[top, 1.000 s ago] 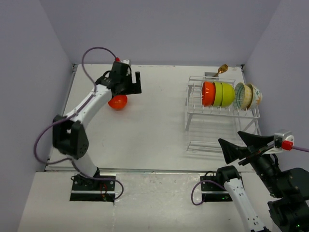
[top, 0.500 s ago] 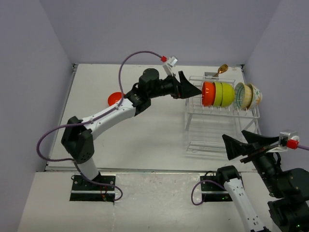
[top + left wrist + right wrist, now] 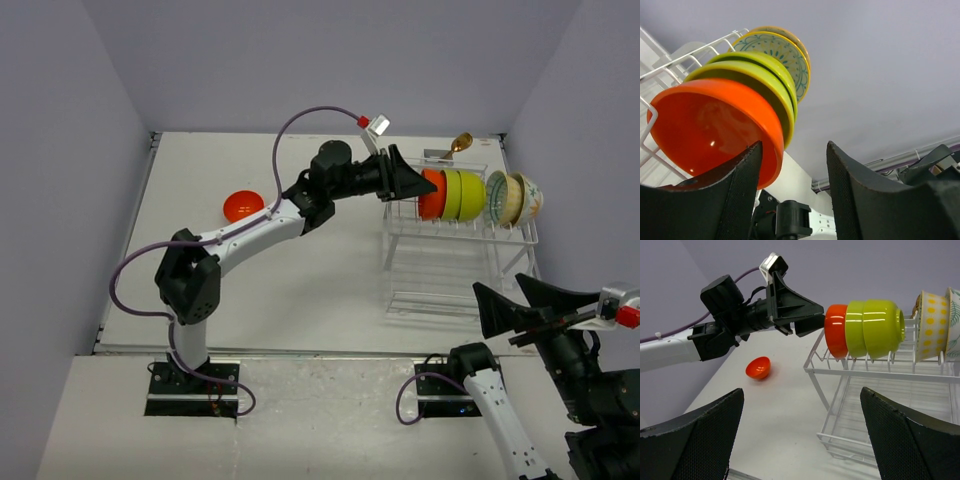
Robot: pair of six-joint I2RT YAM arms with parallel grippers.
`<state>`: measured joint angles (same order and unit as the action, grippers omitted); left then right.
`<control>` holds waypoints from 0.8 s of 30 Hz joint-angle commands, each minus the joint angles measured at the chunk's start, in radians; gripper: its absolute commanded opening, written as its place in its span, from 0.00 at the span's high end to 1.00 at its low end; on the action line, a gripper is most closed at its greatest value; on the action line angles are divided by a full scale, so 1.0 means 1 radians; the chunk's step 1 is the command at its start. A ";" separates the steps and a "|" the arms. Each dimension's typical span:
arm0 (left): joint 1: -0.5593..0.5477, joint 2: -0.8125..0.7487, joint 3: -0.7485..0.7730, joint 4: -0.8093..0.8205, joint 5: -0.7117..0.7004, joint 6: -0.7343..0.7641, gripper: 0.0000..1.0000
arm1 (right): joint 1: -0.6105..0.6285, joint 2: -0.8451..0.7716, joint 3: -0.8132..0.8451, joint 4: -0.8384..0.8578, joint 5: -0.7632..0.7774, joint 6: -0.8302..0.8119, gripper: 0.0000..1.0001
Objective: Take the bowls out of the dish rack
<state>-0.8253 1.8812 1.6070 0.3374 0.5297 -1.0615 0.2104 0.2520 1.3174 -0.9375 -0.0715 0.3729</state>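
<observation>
The white wire dish rack (image 3: 440,262) stands at the right of the table. On its upper tier an orange-red bowl (image 3: 432,194), two lime-green bowls (image 3: 462,195) and patterned cream bowls (image 3: 513,199) stand on edge in a row. My left gripper (image 3: 418,185) is open, its fingers straddling the rim of the orange-red bowl (image 3: 710,132). Another orange-red bowl (image 3: 243,206) lies on the table at the left. My right gripper (image 3: 520,300) is open and empty, raised at the near right, facing the rack (image 3: 855,405).
A gold spoon (image 3: 460,143) stands in the cutlery holder at the rack's far corner. The rack's lower tier (image 3: 430,300) holds nothing visible. Walls close in the table at left, back and right.
My left arm left the orange-red bowl on the table at the left and swung right to the rack; its open fingers now reach the racked orange-red bowl. My right gripper shifted slightly.
</observation>
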 commanded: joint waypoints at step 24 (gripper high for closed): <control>0.000 0.039 0.061 0.100 -0.007 -0.021 1.00 | 0.001 -0.016 0.040 -0.017 -0.090 -0.034 0.01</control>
<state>-0.8333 1.9774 1.6981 0.3492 0.5568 -1.0798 0.2100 0.2428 1.3380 -0.9592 -0.1276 0.3573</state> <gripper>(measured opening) 0.027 0.987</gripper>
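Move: Just off the left hand's fingertips, the orange bowl stands on edge in the dish rack, its open side facing the hand and its middle about 3 cm right, 3 cm ahead and 4 cm lower. Nested behind it at the same depth are the near green bowl, some 7 cm to the hand's right, and the far green bowl, about 10 cm. The patterned bowl follows at roughly 15 cm. From the right hand the orange bowl lies about 25 cm ahead, 5 cm left and 10 cm lower. Easing the half-open left fingers about 2 cm right, and at first 1.5 cm forward, over the near, upper part of the orange bowl's rim, then closing them almost fully so they pinch the rim with one finger inside and one outside. The hand draws back about 1 cm as they shut, the wrist keeping its attitude. ##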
